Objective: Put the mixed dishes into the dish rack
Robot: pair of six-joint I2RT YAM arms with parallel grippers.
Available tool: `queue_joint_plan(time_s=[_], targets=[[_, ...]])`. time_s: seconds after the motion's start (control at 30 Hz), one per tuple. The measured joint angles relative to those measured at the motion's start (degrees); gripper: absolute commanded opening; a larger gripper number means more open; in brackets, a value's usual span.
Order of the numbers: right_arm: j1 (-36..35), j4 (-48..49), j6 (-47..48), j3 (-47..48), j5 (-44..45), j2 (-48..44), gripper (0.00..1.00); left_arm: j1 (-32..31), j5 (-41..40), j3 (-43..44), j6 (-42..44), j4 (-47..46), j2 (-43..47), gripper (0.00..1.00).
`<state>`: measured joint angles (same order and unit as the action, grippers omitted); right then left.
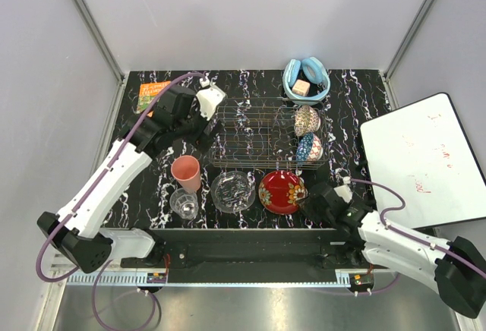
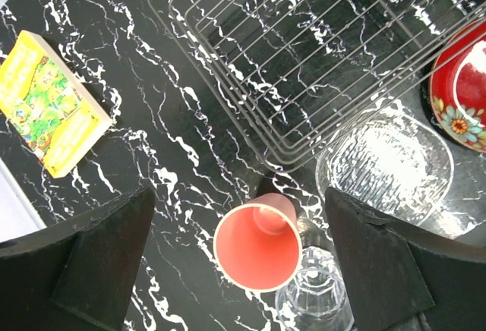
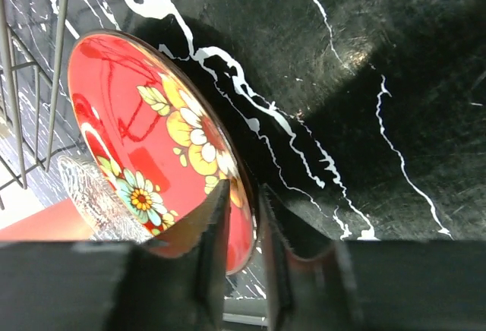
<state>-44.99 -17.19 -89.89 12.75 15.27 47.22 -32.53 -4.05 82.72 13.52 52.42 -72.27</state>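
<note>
The red floral plate (image 1: 282,192) (image 3: 144,118) lies in front of the dish rack (image 1: 250,130). My right gripper (image 3: 243,194) (image 1: 313,197) is shut on its right rim, one finger on the painted face and one under the edge. The left gripper (image 2: 239,194) hangs open high above the salmon-pink cup (image 2: 254,247) (image 1: 186,171), well clear of it. A small glass tumbler (image 1: 184,204) stands beside the cup, and a clear glass dish (image 1: 232,191) sits between it and the plate. A beige speckled bowl (image 1: 306,119) and a blue patterned bowl (image 1: 310,148) rest at the rack's right end.
Light-blue headphones (image 1: 306,77) lie behind the rack on the right. An orange-green book (image 1: 149,94) is at the far left corner. A whiteboard (image 1: 425,164) overlaps the table's right edge. Grey walls enclose three sides.
</note>
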Motion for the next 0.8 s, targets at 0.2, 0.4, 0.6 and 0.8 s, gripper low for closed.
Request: queue_joint_plan(time_s=[0.2,0.4,0.6,0.8], targets=[[-0.02,0.96,0.13,-0.44,0.02,-0.26,0.00,0.04,-0.85,-2.54,0.57,0.26,1.62,0.99],[0.00,-0.59,0.90,-0.44,0.04,-5.66,0.00,0.04,-1.68,-3.41,1.31,0.50,1.68,0.99],[0.00,-11.45,3.69,0.15,-0.46,-14.97,0.00,0.04,-2.49,-3.41,1.81,0.48,1.84,0.99],[0.00,-22.05,11.17,3.98,-2.64,-20.55,0.00,0.04,-3.19,-3.37,2.58,0.48,1.88,0.99]])
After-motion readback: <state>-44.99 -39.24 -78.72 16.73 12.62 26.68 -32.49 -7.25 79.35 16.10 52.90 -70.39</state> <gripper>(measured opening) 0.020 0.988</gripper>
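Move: At the right rim of the red plate, the right hand has its fingers around the edge, still partly open; the plate's middle lies about 8 cm to its left and 3 cm ahead. The clear plate is some 24 cm left and 3 cm ahead of the hand, and the wire rack's middle about 26 cm ahead and 13 cm left. From the left hand, the red plate is roughly 28 cm right, 9 cm back and 25 cm below. Closing the last of its gap, the right hand pinches the red plate's rim almost at table height. It then draws up and back, about 3 cm each way, and some 2 cm to the right, pulling the plate away from the rack while the wrist turns about 10 degrees counter-clockwise. The left hand, open and empty, drifts a couple of centimetres left and slightly down. ##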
